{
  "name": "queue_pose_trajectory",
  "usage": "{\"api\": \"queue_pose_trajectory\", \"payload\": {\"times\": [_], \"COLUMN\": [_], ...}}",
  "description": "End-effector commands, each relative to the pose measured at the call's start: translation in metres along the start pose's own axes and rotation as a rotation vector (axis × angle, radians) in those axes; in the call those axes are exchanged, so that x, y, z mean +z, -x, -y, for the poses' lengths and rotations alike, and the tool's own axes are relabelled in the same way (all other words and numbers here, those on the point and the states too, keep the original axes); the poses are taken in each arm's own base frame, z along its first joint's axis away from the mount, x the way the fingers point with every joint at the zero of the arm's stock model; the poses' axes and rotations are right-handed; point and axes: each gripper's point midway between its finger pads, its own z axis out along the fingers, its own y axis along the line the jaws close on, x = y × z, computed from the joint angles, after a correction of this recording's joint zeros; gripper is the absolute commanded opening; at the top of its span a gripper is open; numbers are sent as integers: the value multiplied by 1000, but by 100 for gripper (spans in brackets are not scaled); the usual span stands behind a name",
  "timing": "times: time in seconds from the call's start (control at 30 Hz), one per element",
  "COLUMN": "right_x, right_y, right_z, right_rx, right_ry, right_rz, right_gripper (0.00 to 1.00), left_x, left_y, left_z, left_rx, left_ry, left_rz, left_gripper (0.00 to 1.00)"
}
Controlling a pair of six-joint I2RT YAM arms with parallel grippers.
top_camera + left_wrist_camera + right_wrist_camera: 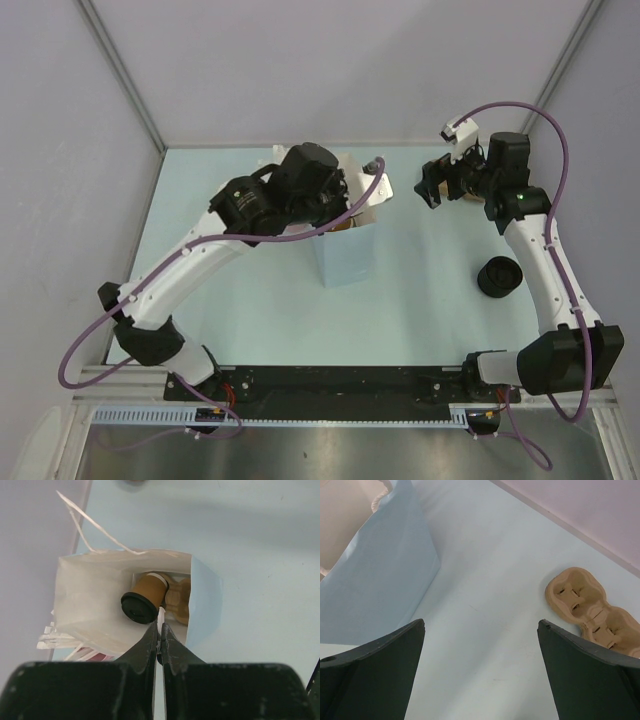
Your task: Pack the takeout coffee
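The takeout coffee point(145, 597), a brown paper cup with a black lid, lies on its side inside the open paper bag point(90, 600), next to a tan pulp carrier point(180, 600). The bag point(345, 255) stands upright mid-table. My left gripper point(160, 627) is over the bag's mouth, shut on a thin white strip. My right gripper point(432, 190) hangs over the table to the right of the bag point(375, 570). It point(481, 622) is open, with only bare table between its fingers.
A second tan pulp cup carrier point(592, 605) lies flat on the table by the back right wall. A round black object point(499, 276) sits to the right, beside the right arm. White straws and a pink cup point(75, 647) show just beyond the bag's left side.
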Motion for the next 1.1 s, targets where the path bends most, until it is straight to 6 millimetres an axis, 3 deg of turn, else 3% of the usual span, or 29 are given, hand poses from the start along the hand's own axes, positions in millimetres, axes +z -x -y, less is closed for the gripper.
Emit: {"api": "queue_pose_trajectory", "payload": {"times": [0.0,0.37,0.57,0.73,0.8,0.97,1.07], "right_x": [2,5,5,6,6,7,7], "right_y": [8,5,6,4,4,4,5], "right_z": [4,3,2,1,1,-1,-4], "right_rx": [-14,-13,-10,-7,-6,-4,-1], "right_ry": [-9,-1,7,13,15,24,39], "right_rz": [29,23,26,22,20,21,25], "right_gripper": [100,100,100,100,100,100,100], "left_x": [6,47,67,79,80,72,61], "left_y": [4,-23,-26,-22,-17,-2,9], "left_z": [1,14,15,18,16,6,-4], "left_rx": [15,65,63,53,51,37,25], "left_ry": [12,10,7,-15,-6,34,82], "left_rz": [16,-113,-145,-145,-129,-70,-27], "left_gripper": [8,11,13,27,40,61,68]}}
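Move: The straw, pinched in the left hand, is going to the paper bag, whose middle lies about 8 cm ahead of that hand, 1 cm to its right and some 22 cm below. The lidded coffee cup already in the bag sits roughly 8 cm ahead, level sideways and 27 cm down; the pink straw holder stands about 18 cm ahead and 13 cm to the left. From the right hand the bag is some 20 cm to the left and 2 cm nearer the base. The straw is lowered into the bag's mouth by the left hand, which sinks about 9 cm while easing some 4 cm right and a little less forward, its fingers tipping roughly 10 degrees steeper. Near the bottom the fingers part to over half open and let go of the straw, and the hand starts to lift slightly. ##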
